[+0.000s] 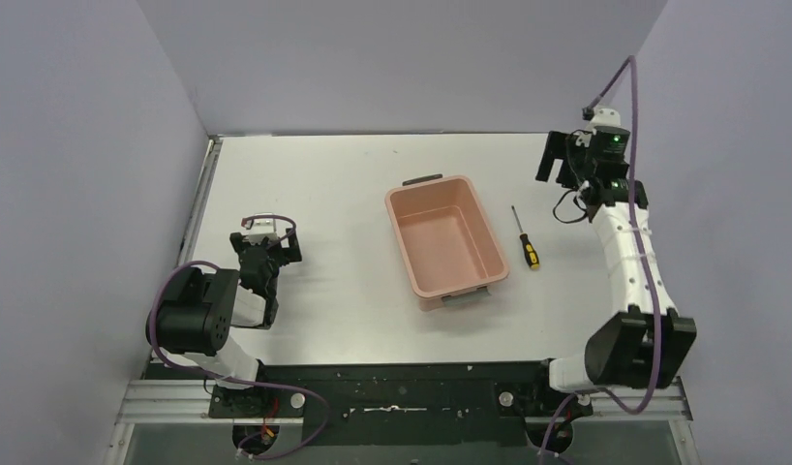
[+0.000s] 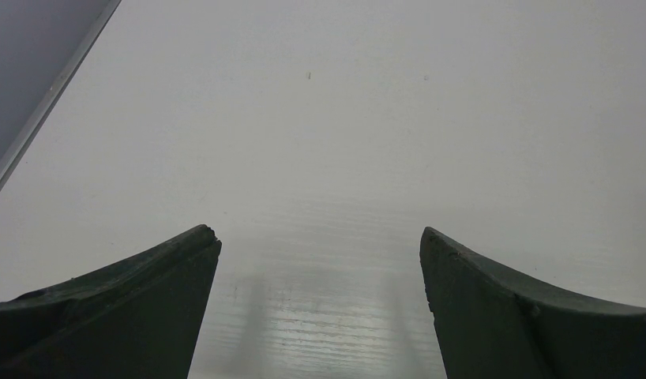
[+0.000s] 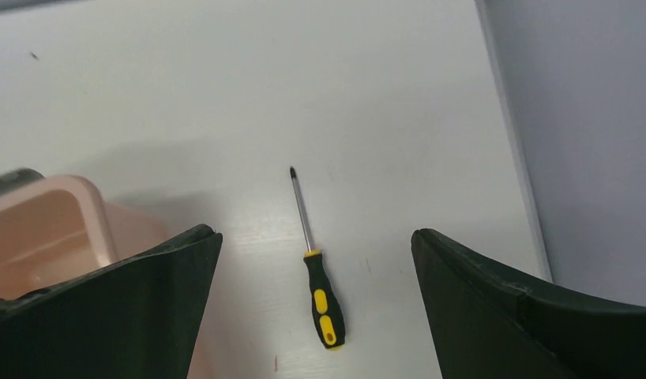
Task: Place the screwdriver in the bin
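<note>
The screwdriver [image 1: 524, 238] lies flat on the white table just right of the bin [image 1: 446, 242], its tip pointing away from the arms. The salmon-pink bin stands empty, a grey handle at each short end. My right gripper [image 1: 559, 160] hovers high above the far right of the table, open, with nothing in it. In the right wrist view the screwdriver [image 3: 313, 264] lies on the table below, between the spread fingers of that gripper [image 3: 315, 234], and a corner of the bin [image 3: 43, 229] shows at left. My left gripper [image 1: 266, 238] rests low at the left, open [image 2: 320, 237] over bare table.
Lavender walls [image 1: 82, 145] close the table in at the left, back and right. A metal rail [image 1: 203, 208] runs along the left edge. The right table edge [image 3: 519, 158] lies close beyond the screwdriver.
</note>
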`<action>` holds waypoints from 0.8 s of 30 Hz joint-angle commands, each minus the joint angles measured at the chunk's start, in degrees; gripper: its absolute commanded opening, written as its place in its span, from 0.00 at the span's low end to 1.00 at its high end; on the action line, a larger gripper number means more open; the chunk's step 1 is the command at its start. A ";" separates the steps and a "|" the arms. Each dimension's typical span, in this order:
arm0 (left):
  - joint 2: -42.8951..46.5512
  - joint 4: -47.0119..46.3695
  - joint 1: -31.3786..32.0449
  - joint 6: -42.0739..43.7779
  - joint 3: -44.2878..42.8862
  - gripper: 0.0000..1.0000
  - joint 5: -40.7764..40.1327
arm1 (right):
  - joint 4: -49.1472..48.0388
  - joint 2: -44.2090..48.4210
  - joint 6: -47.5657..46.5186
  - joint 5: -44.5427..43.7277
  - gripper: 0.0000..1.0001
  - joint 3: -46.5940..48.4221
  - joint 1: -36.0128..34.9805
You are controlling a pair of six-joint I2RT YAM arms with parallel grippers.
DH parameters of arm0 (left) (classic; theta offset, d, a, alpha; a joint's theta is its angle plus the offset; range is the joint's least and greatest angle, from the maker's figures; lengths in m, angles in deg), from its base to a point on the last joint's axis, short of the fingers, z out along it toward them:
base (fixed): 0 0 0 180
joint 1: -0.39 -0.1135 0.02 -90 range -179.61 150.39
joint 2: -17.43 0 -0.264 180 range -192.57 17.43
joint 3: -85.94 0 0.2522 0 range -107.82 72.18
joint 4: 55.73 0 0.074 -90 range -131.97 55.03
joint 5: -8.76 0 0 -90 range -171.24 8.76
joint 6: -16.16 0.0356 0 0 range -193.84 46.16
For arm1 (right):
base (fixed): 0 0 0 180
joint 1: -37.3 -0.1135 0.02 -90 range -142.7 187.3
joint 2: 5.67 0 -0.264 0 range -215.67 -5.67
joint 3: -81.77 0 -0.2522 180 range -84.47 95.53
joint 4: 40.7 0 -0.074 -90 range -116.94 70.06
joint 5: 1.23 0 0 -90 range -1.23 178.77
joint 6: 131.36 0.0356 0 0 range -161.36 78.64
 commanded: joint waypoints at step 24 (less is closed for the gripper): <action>0.37 -1.46 -0.29 0.56 -0.11 0.97 0.59 | 12.91 -32.41 -8.44 -3.36 0.01 -2.66 -2.61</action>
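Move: The screwdriver lies on the table nearly straight beneath the open right hand, some 28 cm down, about 2 cm back and 2 cm to its left, handle towards the base. The bin stands about 16 cm to the left of the screwdriver, level with it. From the left hand the screwdriver is roughly 53 cm to the right, about 1 cm farther out and 5 cm lower. Right hand drops about 27 cm, tipping some 45 degrees downward, easing back, and pinches the screwdriver's handle. ##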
